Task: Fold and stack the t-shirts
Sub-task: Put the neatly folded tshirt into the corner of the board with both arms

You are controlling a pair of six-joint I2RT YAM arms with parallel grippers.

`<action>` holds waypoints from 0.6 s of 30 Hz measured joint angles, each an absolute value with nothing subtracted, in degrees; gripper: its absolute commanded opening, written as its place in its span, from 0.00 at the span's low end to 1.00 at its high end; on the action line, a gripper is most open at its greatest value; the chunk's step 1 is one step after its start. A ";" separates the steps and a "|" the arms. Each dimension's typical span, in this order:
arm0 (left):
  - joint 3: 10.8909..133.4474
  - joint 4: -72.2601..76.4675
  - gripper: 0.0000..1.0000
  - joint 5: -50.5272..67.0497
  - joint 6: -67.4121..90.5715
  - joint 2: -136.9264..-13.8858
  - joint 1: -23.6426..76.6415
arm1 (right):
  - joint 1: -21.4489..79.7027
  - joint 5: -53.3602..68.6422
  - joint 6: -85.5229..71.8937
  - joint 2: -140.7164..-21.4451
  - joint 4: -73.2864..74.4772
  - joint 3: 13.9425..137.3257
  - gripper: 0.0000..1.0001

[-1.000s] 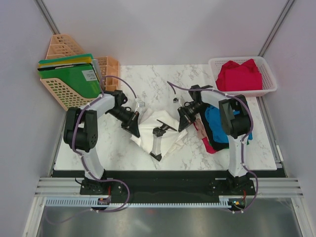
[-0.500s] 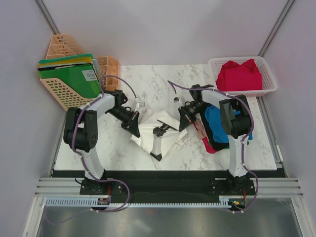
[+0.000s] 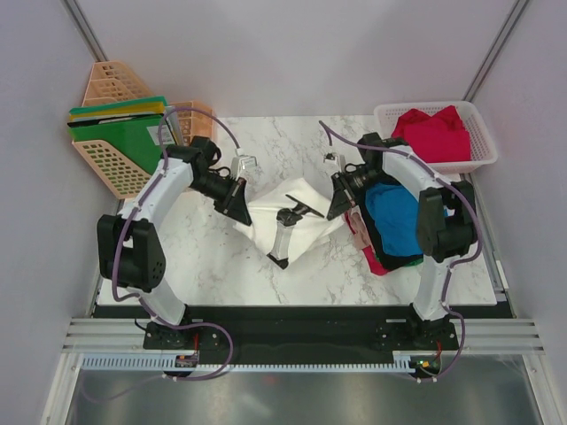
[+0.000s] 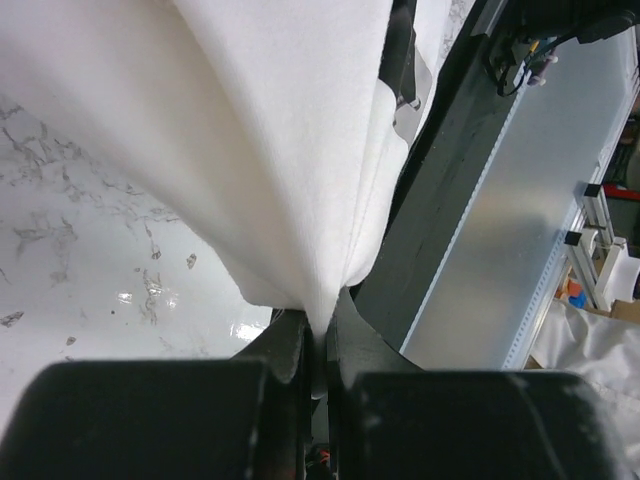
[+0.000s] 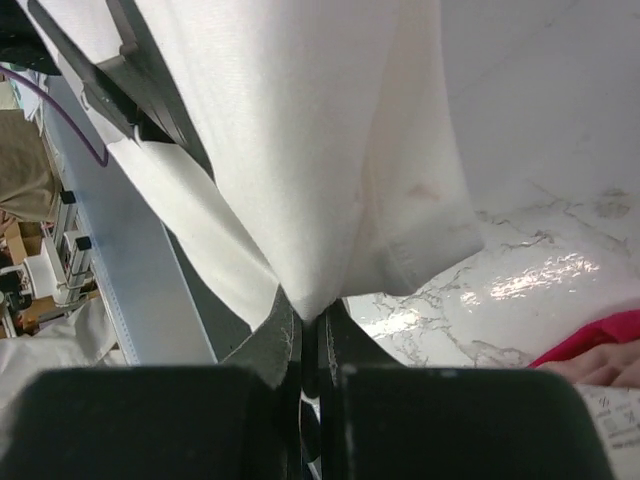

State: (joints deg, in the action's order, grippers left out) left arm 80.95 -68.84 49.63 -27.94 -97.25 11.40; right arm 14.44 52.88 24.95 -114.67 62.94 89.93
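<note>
A large white t-shirt (image 3: 292, 212) with a black print hangs between my grippers over the middle of the marble table (image 3: 204, 266). My left gripper (image 3: 241, 211) is shut on its left edge; the cloth (image 4: 290, 150) hangs from the pinched jaws (image 4: 318, 330). My right gripper (image 3: 337, 211) is shut on the shirt's right edge, white cloth (image 5: 300, 150) bunched at the jaws (image 5: 310, 320). A pile of folded shirts, bright blue (image 3: 399, 217) on top with black and red (image 3: 376, 264) under it, lies to the right. A red t-shirt (image 3: 431, 135) fills the basket.
A white mesh basket (image 3: 483, 133) stands at the back right. Beige racks with green folders (image 3: 128, 142) stand at the back left. The table's dark front rail (image 3: 292, 312) runs along the near edge.
Both arms have risen and moved slightly toward the back, lifting the white t-shirt between them. Both grippers stay shut on it.
</note>
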 measured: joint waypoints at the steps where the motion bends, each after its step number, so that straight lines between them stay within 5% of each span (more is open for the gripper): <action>1: 81.49 -69.04 0.02 49.78 -27.92 -96.64 11.49 | 14.13 53.19 25.17 -113.38 63.46 89.93 0.00; 18: 91.64 -71.64 0.02 49.71 -25.69 -95.59 18.98 | 5.39 55.42 31.73 -102.21 74.94 93.03 0.00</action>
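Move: Both closed grippers hold the folded white t-shirt, which hangs between them; its middle is about 9 cm left and 2 cm back of the right hand. The shirt stack at the right table corner lies some 17 cm right and 3 cm ahead of it, about 9 cm lower, its pink cloth about 10 cm right, level fore and aft. The white basket is roughly 27 cm right and 22 cm ahead. From the left hand the stack is about 35 cm right, 8 cm ahead. Both arms keep their pinch on opposite sides of the white t-shirt and go on lifting, the right hand about 9 cm and the left some 5 cm, with the climb leading at first. The sideways travel then builds, carrying the t-shirt 4 to 5 cm to the robot's right, sideways towards the stack, while both wrists turn about 10 degrees, tipping slightly upward with a small clockwise swing. ##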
